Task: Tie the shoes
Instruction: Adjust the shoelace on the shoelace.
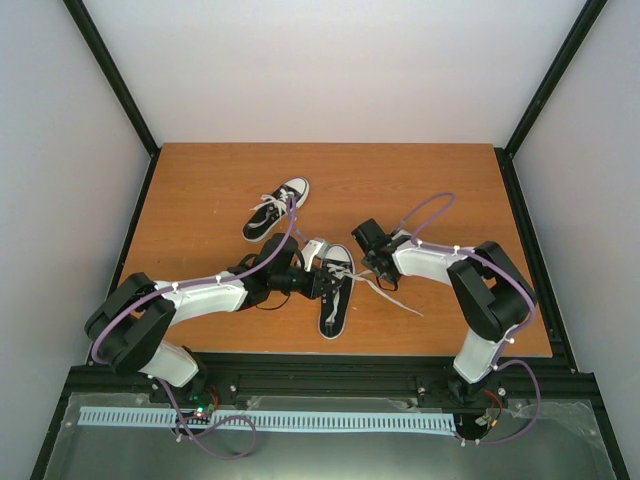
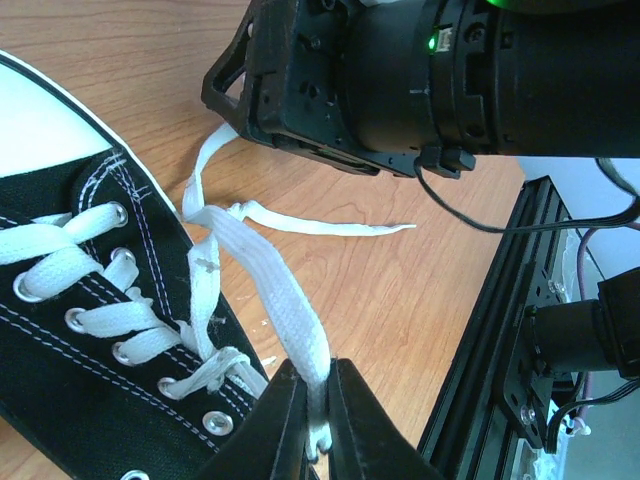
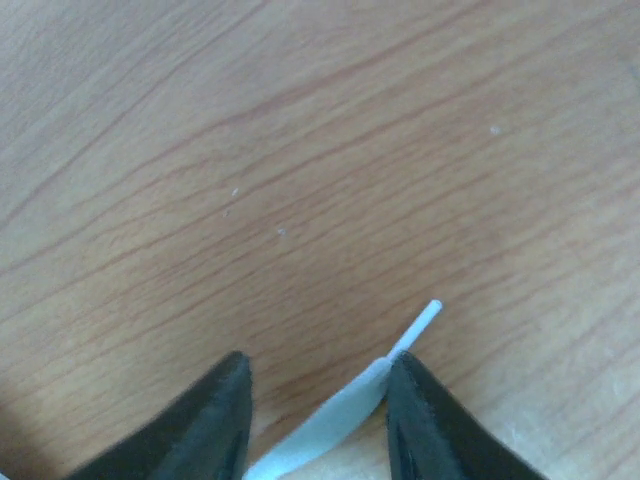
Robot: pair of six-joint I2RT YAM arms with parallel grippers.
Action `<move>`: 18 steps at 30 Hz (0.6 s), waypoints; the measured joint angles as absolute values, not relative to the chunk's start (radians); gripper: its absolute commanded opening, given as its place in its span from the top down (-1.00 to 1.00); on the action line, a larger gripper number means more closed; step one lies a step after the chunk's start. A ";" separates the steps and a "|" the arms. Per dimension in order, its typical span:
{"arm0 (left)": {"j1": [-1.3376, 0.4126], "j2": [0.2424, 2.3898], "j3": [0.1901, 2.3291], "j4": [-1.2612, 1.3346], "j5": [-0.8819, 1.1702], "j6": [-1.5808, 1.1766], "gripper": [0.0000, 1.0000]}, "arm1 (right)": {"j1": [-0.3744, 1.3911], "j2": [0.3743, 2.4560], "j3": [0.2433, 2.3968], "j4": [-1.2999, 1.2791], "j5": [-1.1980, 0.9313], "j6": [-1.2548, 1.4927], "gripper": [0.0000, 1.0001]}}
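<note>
Two black shoes with white toe caps lie on the wooden table: a far shoe (image 1: 279,209) and a near shoe (image 1: 336,291). My left gripper (image 2: 318,392) is shut on a flat white lace (image 2: 268,284) that rises from the near shoe (image 2: 70,350), just beside its eyelets. That lace crosses the other lace at a loose knot (image 2: 232,212). My right gripper (image 3: 318,372) hovers low over the bare wood with its jaws apart. The end of the second lace (image 3: 345,410) lies between them against the right finger (image 3: 425,415), its aglet (image 3: 422,322) poking past. In the top view the left gripper is at the near shoe, and the right gripper (image 1: 374,262) is over the table to the right of the shoe.
The right arm's black wrist body (image 2: 400,70) hangs close over the lace in the left wrist view. A black frame rail (image 1: 330,362) runs along the table's near edge. White walls with black posts enclose the table on three sides.
</note>
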State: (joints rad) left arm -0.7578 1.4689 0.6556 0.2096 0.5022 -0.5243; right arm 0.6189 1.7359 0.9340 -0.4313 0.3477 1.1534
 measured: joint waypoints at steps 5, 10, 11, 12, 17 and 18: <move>-0.758 1.469 0.656 0.209 0.503 -0.523 0.85 | 0.619 1.763 0.948 -0.419 0.361 1.132 0.94; -0.758 1.468 0.653 0.209 0.496 -0.518 0.74 | 0.619 1.776 0.960 -0.400 0.360 1.103 0.94; -0.758 1.467 0.649 0.209 0.489 -0.517 0.71 | 0.619 1.775 0.960 -0.400 0.360 1.098 0.94; -0.758 1.463 0.646 0.207 0.482 -0.516 0.64 | 0.619 1.773 0.960 -0.401 0.362 1.093 0.94; -0.758 1.412 0.637 0.178 0.435 -0.501 0.12 | 0.620 1.679 0.962 -0.455 0.377 1.054 0.94; -0.757 1.394 0.636 0.171 0.423 -0.502 -0.02 | 0.620 1.636 0.968 -0.466 0.385 1.042 0.94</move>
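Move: The free lace end lies on the table right at the right hand's half-closed fingertips, about 1 cm below. From that hand the laces cross roughly 3 cm back, 6 cm to the left and a little higher; the shoe's middle is some 7 cm back and 8 cm left. The other lace's tip lies about 13 cm back and 13 cm right. From the left hand, still pinching a loop, the lace end lies some 5 cm ahead, 9 cm right and 10 cm below; the crossing is about 2 cm ahead, 4 cm right and 3 cm below. Forward by only a centimetre, low over the table, the right hand shuts its fingers on the lace near its tip, then lifts it almost straight up, ever faster, by about 5 cm. The left hand waits, then opens its fingers about a third of the way and lets go of the loop, easing off a little to the left and up. ##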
